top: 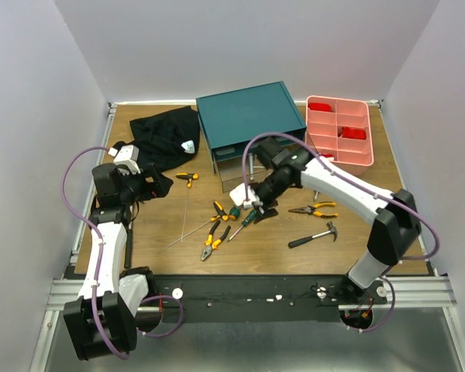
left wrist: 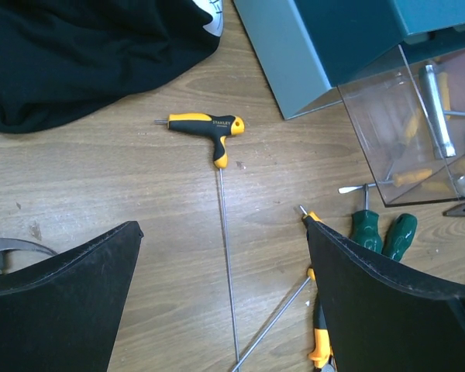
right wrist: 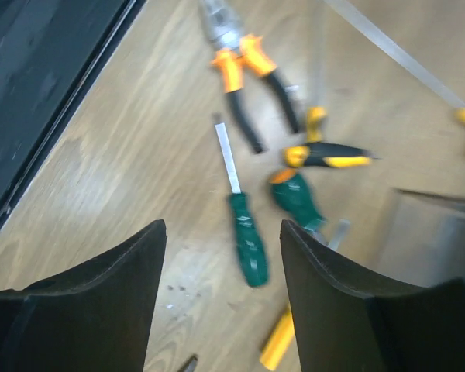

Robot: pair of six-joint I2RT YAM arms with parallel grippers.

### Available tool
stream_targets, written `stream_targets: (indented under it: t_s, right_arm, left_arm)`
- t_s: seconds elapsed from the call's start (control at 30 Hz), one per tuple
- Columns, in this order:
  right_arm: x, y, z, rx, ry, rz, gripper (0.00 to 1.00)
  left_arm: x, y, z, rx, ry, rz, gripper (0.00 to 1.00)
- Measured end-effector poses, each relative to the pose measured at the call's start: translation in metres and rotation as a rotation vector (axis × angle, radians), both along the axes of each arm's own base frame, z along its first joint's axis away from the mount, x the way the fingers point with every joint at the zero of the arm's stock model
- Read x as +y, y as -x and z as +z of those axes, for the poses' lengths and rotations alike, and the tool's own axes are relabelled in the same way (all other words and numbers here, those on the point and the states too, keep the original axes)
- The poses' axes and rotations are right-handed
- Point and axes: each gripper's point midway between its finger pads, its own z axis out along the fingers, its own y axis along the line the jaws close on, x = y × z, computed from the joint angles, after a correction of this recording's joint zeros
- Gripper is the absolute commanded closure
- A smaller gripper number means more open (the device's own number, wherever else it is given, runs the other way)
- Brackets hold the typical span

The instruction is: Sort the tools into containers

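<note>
Tools lie scattered on the wooden table in front of the teal cabinet (top: pixel 248 116). My right gripper (top: pixel 257 208) is open and hovers over two green-handled screwdrivers (top: pixel 244 218). In the right wrist view one green screwdriver (right wrist: pixel 247 236) lies just beyond my open gripper (right wrist: pixel 221 256), with orange-handled pliers (right wrist: pixel 244 66) farther off. My left gripper (top: pixel 159 184) is open and empty. In its wrist view a yellow-and-black T-handle key (left wrist: pixel 205 125) lies ahead of the gripper (left wrist: pixel 221 267), and its thin rod runs between the fingers (left wrist: pixel 62 294). The pink tray (top: pixel 339 128) stands at the back right.
A clear drawer (left wrist: pixel 418 124) with tools inside is pulled out of the cabinet's front. A black cloth (top: pixel 167 136) lies at the back left. A hammer (top: pixel 314 235) and yellow-handled pliers (top: pixel 315 209) lie to the right. More pliers (top: pixel 211 240) lie in the middle.
</note>
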Motion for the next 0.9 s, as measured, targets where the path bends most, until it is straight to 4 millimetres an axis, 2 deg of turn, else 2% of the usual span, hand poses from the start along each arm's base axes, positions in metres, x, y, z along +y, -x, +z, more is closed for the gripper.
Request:
stream_targets:
  t_s: [0.1,0.2,0.43,0.7,0.8,0.83,0.9]
  right_arm:
    - [-0.003,0.014,-0.033,0.01,0.087,0.077,0.39]
    - [-0.002,0.014,-0.057,0.001,0.154,0.115,0.41]
    - [-0.005,-0.012,-0.105,-0.051,0.277,0.093,0.42]
    - [-0.006,-0.039,-0.132,-0.152,0.332,0.051,0.46]
    - [-0.011,-0.044,-0.144,-0.174,0.363,0.046,0.56]
    - [-0.011,-0.046,-0.143,-0.192,0.365,0.044,0.74]
    - [-0.013,-0.046,-0.144,-0.219,0.373,0.051,0.85]
  left_arm:
    - [0.0,0.003,0.005,-0.018,-0.009,-0.002,0.01]
    - [-0.001,0.008,0.011,-0.036,-0.017,-0.005,0.01]
    - [0.0,0.013,0.016,-0.049,-0.023,0.0,0.01]
    - [0.004,0.013,0.016,-0.048,-0.022,0.015,0.01]
    - [0.005,0.013,0.017,-0.05,-0.023,0.021,0.01]
    - [0.006,0.013,0.017,-0.051,-0.023,0.022,0.01]
    - [0.006,0.013,0.017,-0.051,-0.02,0.024,0.01]
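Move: The green screwdriver's handle lies about 15 cm below the right hand, some 4 cm ahead and 1 cm to its right. The stubby screwdriver lies 5 cm left of that handle and 2 cm farther out, the small T-handle 9 cm left of the handle and 1 cm farther out; the yellow screwdriver is 6 cm beyond the handle and 1 cm right of it. From the left hand the green handle is roughly 26 cm right, 6 cm back and 15 cm below. Down some 14 cm goes the right hand, first easing back slightly, then forward about 6 cm onto the green screwdriver's handle, the fingers swinging about 25 degrees steeper to point nearly straight down. Already partly open, they narrow mostly at the very end and close in on both sides of the handle's rear half. The left hand lifts and draws back a couple of centimetres, empty and open. ##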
